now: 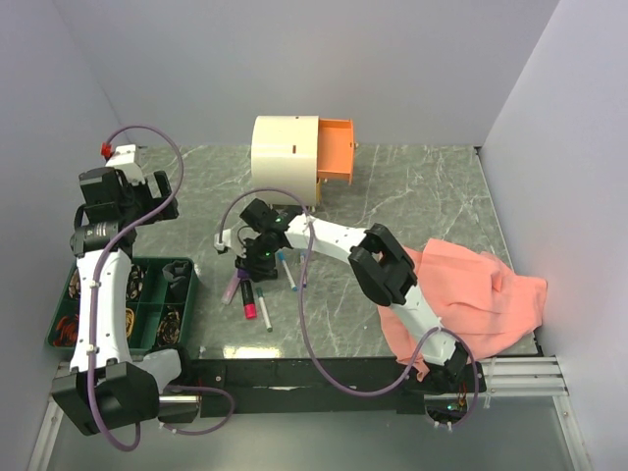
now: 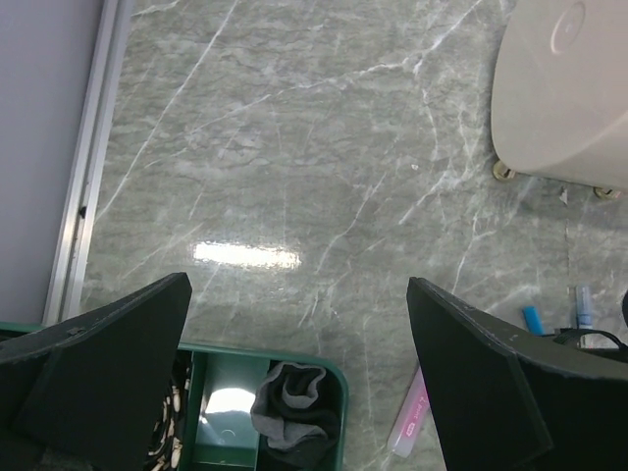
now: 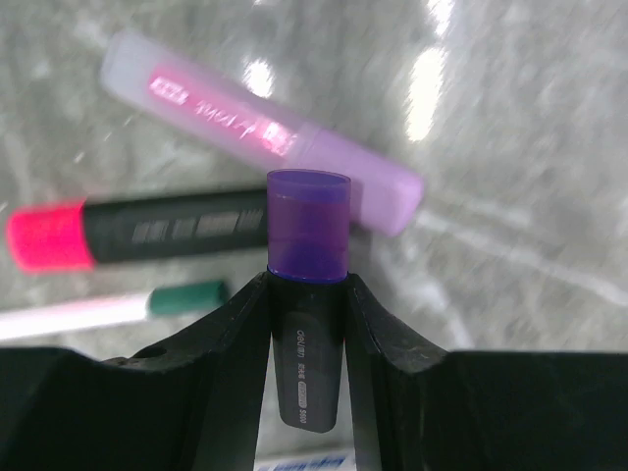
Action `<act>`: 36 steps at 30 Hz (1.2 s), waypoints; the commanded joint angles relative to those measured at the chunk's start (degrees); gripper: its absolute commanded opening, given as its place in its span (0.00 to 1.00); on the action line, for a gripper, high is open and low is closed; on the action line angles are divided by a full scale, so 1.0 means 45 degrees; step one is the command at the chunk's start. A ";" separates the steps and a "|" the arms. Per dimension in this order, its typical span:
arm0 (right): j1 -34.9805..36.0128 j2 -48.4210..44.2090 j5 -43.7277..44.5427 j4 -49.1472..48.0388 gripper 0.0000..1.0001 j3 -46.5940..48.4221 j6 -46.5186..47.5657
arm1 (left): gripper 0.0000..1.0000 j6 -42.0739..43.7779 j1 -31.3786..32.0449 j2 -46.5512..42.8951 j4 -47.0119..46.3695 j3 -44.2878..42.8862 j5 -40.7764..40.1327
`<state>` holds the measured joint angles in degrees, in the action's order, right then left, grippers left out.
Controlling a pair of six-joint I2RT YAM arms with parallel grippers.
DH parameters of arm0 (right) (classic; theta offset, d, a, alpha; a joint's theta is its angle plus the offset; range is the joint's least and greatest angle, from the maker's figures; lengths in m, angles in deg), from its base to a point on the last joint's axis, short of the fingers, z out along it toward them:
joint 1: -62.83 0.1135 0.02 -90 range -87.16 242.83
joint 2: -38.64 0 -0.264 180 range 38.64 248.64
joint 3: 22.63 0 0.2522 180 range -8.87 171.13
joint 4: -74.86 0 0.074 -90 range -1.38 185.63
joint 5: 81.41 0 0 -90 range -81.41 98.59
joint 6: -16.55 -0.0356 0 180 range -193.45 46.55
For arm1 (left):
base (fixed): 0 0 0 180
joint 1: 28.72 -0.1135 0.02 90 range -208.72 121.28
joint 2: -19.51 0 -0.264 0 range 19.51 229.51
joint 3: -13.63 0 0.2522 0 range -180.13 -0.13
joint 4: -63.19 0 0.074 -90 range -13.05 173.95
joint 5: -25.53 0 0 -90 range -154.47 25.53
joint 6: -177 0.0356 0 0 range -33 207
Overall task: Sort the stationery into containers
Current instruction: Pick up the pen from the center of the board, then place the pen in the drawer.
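My right gripper (image 3: 307,285) is shut on a black marker with a purple cap (image 3: 308,235), whose cap sticks out past the fingertips, low over the table. Under it lie a black-and-pink marker (image 3: 147,232), a pale lilac pen (image 3: 255,137) and a white pen with a green cap (image 3: 108,306). In the top view the right gripper (image 1: 260,253) hovers over this cluster of pens (image 1: 249,302). The cream drum cabinet (image 1: 287,147) stands at the back with an orange drawer (image 1: 336,149) pulled out. My left gripper (image 2: 299,285) is open and holds nothing.
A green divided tray (image 1: 186,285) sits at the near left and holds a grey sock (image 2: 294,402) and other small items. A salmon-pink cloth (image 1: 471,294) lies at the right, partly under the right arm. White pens with blue caps (image 1: 288,270) lie beside the cluster.
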<state>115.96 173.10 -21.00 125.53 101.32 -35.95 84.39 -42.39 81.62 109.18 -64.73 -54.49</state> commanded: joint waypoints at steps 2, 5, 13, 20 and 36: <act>0.0089 -0.2977 0.0050 0.0312 0.22 -0.0794 -0.0071 | 0.99 0.0053 0.0108 -0.0208 -0.0482 0.0233 0.0614; 0.0050 -0.4344 0.0031 0.0781 0.22 -0.0524 -0.0324 | 0.99 0.0015 0.0128 -0.0130 -0.0599 0.0585 0.0985; -0.1841 -0.5777 -0.0027 0.0393 0.22 0.2540 -0.5630 | 1.00 -0.0747 0.0147 0.0514 -0.0131 0.0821 0.1297; -0.4226 -0.5797 0.0928 -0.1054 0.20 0.3830 -0.8822 | 0.99 -0.1177 0.0128 0.0925 -0.0482 0.0586 0.1728; -0.7076 -0.4313 0.2316 -0.1814 0.22 0.4400 -1.1105 | 0.99 -0.0748 0.0147 0.0944 0.0142 0.0430 0.1162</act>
<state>87.11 153.10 -12.38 120.74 119.70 -81.94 80.21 -41.91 86.10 109.09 -60.88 -48.83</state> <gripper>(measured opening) 0.393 0.995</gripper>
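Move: My right fingers are already shut on the black, purple-capped pen at table level. The open orange drawer I take it to lies about 25 cm ahead, 18 cm right and 14 cm up; the white cylinder it sticks out of is some 24 cm ahead, 7 cm right, 9 cm up. The pink highlighter is 2 cm back and 5 cm left, the blue-capped pen 7 cm right and 1 cm ahead. From my left hand the drawer is roughly 19 cm ahead, 43 cm right, 9 cm lower. Keeping my grip on the pen, I lift my right hand steeply about 35 cm, then swing it forward and right past the white cylinder to above the orange drawer, turning clockwise some 60 degrees and tilting the fingers up towards level; it sinks slightly as it arrives. My open left hand sinks about 5 cm, easing slightly right and tipping down. ##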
